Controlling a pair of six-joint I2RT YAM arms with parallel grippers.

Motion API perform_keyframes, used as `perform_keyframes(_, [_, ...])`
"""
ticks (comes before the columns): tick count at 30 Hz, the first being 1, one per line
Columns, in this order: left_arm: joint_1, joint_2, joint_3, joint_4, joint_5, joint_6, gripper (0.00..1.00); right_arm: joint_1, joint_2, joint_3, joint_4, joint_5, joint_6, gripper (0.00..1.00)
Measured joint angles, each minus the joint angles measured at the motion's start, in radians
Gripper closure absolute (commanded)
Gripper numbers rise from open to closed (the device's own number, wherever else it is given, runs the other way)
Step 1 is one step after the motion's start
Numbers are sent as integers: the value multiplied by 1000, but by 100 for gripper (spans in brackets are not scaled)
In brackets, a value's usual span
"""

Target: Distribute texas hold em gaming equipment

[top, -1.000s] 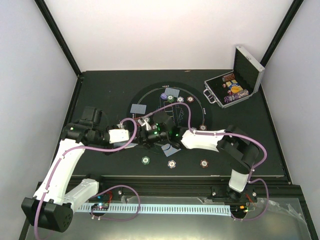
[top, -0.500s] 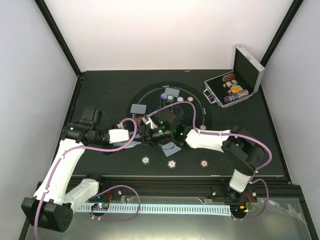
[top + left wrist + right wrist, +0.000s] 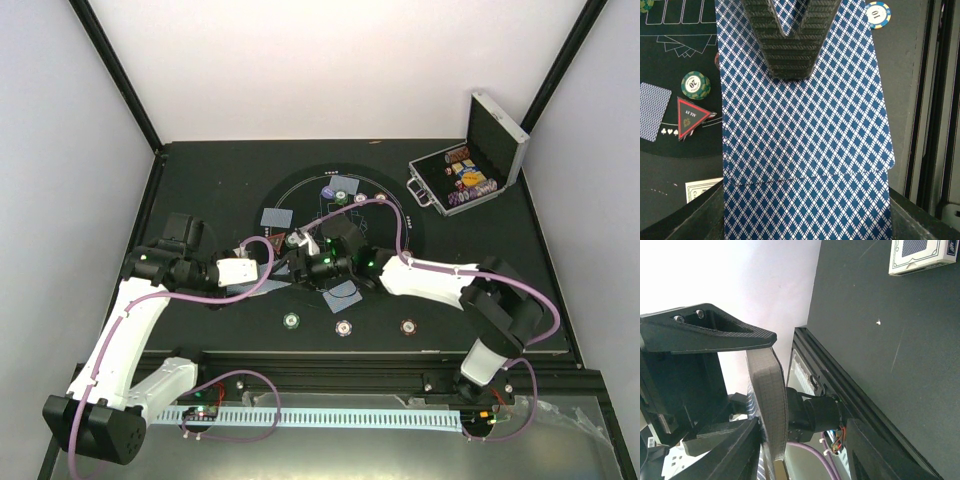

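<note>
My left gripper (image 3: 281, 263) (image 3: 805, 220) is shut on a stack of blue diamond-backed playing cards (image 3: 805, 150), held over the mat, left of its middle. The top card sits slightly shifted from those beneath. My right gripper (image 3: 302, 260) (image 3: 805, 450) meets it from the right with its jaws apart; one ribbed finger (image 3: 790, 50) lies on the top card's back, the other is hidden. On the mat lie face-down cards (image 3: 277, 216) (image 3: 343, 296), a red triangle marker (image 3: 691, 116) and a green chip (image 3: 696, 85). Three chips (image 3: 343, 327) line the front.
The open silver case (image 3: 470, 175) with chips stands at the back right. A white card box (image 3: 920, 257) lies on the black mat (image 3: 400, 235) near the grippers. More chips (image 3: 360, 198) and a card (image 3: 344, 184) sit at the mat's far side.
My right arm has drawn back to the right, sliding its gripper away from my left gripper, and its jaws have narrowed. The left arm has stayed still.
</note>
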Motion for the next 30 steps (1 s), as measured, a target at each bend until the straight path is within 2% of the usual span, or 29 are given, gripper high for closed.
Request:
perform_keyframes(5, [0,0,0,0,-2,0,98,0,-18,1,-17,4,-13,69])
perform_keyframes(12, [0,0,0,1,-2,0,98,-10,-73,1,-68,21,-29,74])
perform_keyframes(18, [0,0,0,1,-2,0,99,-31,-98,-1,-99,33,-43,84])
perform_keyframes(24, [0,0,0,1,-2,0,98,-67,-125,-2,-130,35,-61,98])
perform_keyframes(30, [0,0,0,1,-2,0,98,-108,-134,-2,-145,29,-74,99])
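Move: The top card, already shoved out over the deck's right edge, is right at the right fingertips: its middle about 2 cm left, 1 cm back and 1 cm above the hand point. The deck's middle is some 6 cm left and 3 cm back. On the mat about 16 cm below lie the all-in triangle, 7 cm ahead and 2 cm left, and a green chip, 8 cm ahead and 2 cm right. From the left hand the top card is some 6 cm right, 1 cm ahead, 2 cm up. Close the right gripper from half open to shut, pinching the overhanging top card while easing up off the deck. Then draw the card away to the right and forward towards the middle of the mat, still rising: about 4 cm right, 3 cm forward and 3 cm up in all. Keep the left gripper still, holding the deck. ##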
